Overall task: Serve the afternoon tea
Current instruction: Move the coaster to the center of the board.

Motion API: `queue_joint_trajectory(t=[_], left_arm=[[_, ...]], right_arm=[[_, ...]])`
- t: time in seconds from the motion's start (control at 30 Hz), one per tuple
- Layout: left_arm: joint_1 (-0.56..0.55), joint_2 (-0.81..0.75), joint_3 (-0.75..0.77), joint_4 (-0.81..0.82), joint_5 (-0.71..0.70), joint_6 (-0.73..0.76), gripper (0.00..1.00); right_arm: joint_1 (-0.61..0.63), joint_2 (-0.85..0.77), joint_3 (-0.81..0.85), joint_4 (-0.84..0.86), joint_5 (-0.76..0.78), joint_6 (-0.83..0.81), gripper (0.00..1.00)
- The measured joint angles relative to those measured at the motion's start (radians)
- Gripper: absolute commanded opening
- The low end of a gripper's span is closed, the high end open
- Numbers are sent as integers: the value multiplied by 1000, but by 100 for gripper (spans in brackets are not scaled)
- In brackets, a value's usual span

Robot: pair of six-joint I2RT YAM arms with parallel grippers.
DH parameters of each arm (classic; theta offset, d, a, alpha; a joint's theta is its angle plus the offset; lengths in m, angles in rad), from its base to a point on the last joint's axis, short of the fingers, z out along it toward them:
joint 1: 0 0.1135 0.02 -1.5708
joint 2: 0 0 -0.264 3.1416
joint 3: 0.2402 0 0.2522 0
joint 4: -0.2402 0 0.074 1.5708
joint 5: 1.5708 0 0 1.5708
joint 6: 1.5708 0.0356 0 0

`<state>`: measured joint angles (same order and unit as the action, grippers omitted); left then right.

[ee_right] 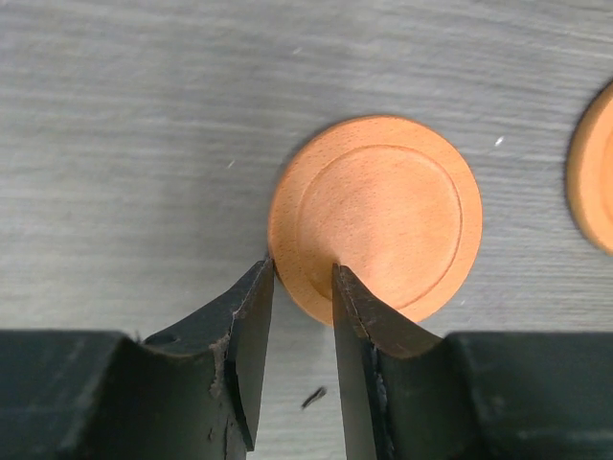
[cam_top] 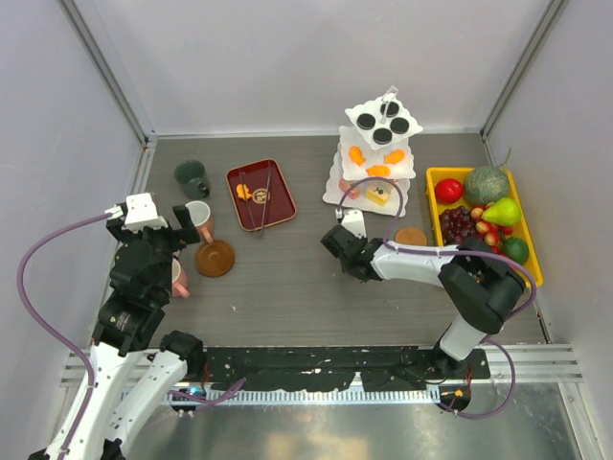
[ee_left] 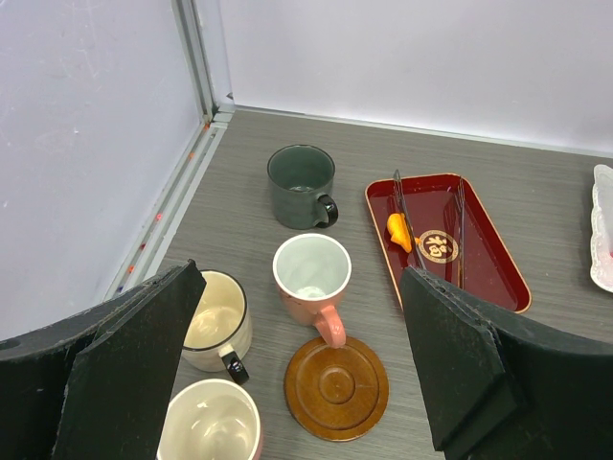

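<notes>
My right gripper (ee_right: 303, 268) (cam_top: 337, 240) is low over the table. Its jaws stand narrowly open astride the near rim of a pale wooden coaster (ee_right: 375, 216) that lies flat: one fingertip is at the rim's outer edge, the other over its top. A second pale coaster (cam_top: 411, 236) (ee_right: 594, 182) lies to the right. The white three-tier stand (cam_top: 378, 158) holds black, orange and pink-yellow sweets. My left gripper (ee_left: 299, 287) (cam_top: 177, 240) hangs wide open above a pink mug (ee_left: 311, 273), a cream mug (ee_left: 215, 321), another mug (ee_left: 211, 422) and a dark brown coaster (ee_left: 335, 386). A dark green mug (ee_left: 302, 182) stands behind.
A dark red tray (ee_left: 479, 259) (cam_top: 278, 206) with metal tongs (ee_left: 458, 230) and one orange sweet (ee_left: 398, 232) lies left of the stand. A yellow tray (cam_top: 436, 174) of fruit sits at the right wall. White walls close in on the left, back and right.
</notes>
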<state>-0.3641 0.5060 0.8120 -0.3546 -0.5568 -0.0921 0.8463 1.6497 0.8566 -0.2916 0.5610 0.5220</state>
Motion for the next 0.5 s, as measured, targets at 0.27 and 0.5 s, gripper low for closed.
queue_joint_trajectory(t=[0.27,0.5], left_arm=[[0,0,0,0,0,0,96],[0,0,0,0,0,0,96]], right_arm=[[-122,10,-1,62,-17,-46,36],[-152,46,37,76,-28,-87,36]])
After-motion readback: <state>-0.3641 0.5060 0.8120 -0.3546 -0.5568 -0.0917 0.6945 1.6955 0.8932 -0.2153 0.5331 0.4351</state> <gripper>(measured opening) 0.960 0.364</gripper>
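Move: Under and just beyond the right fingertips lies the light wooden coaster, its middle about 2 cm ahead, 3 cm to the right and 1 cm below. The second light coaster stands some 14 cm to the right of that hand and 4 cm ahead; the tiered stand's base is about 15 cm ahead and 4 cm right. From the idle left hand the near coaster lies roughly 37 cm right, 5 cm ahead and 31 cm below. Sweeping level over the table, the right hand goes about 4.5 cm forward and 3 cm right, towards the second coaster and the stand. It runs diagonally first, then almost straight forward. The left finger keeps against the near coaster's left edge and pushes it rightward, the right finger staying over its top, the finger gap unchanged. ##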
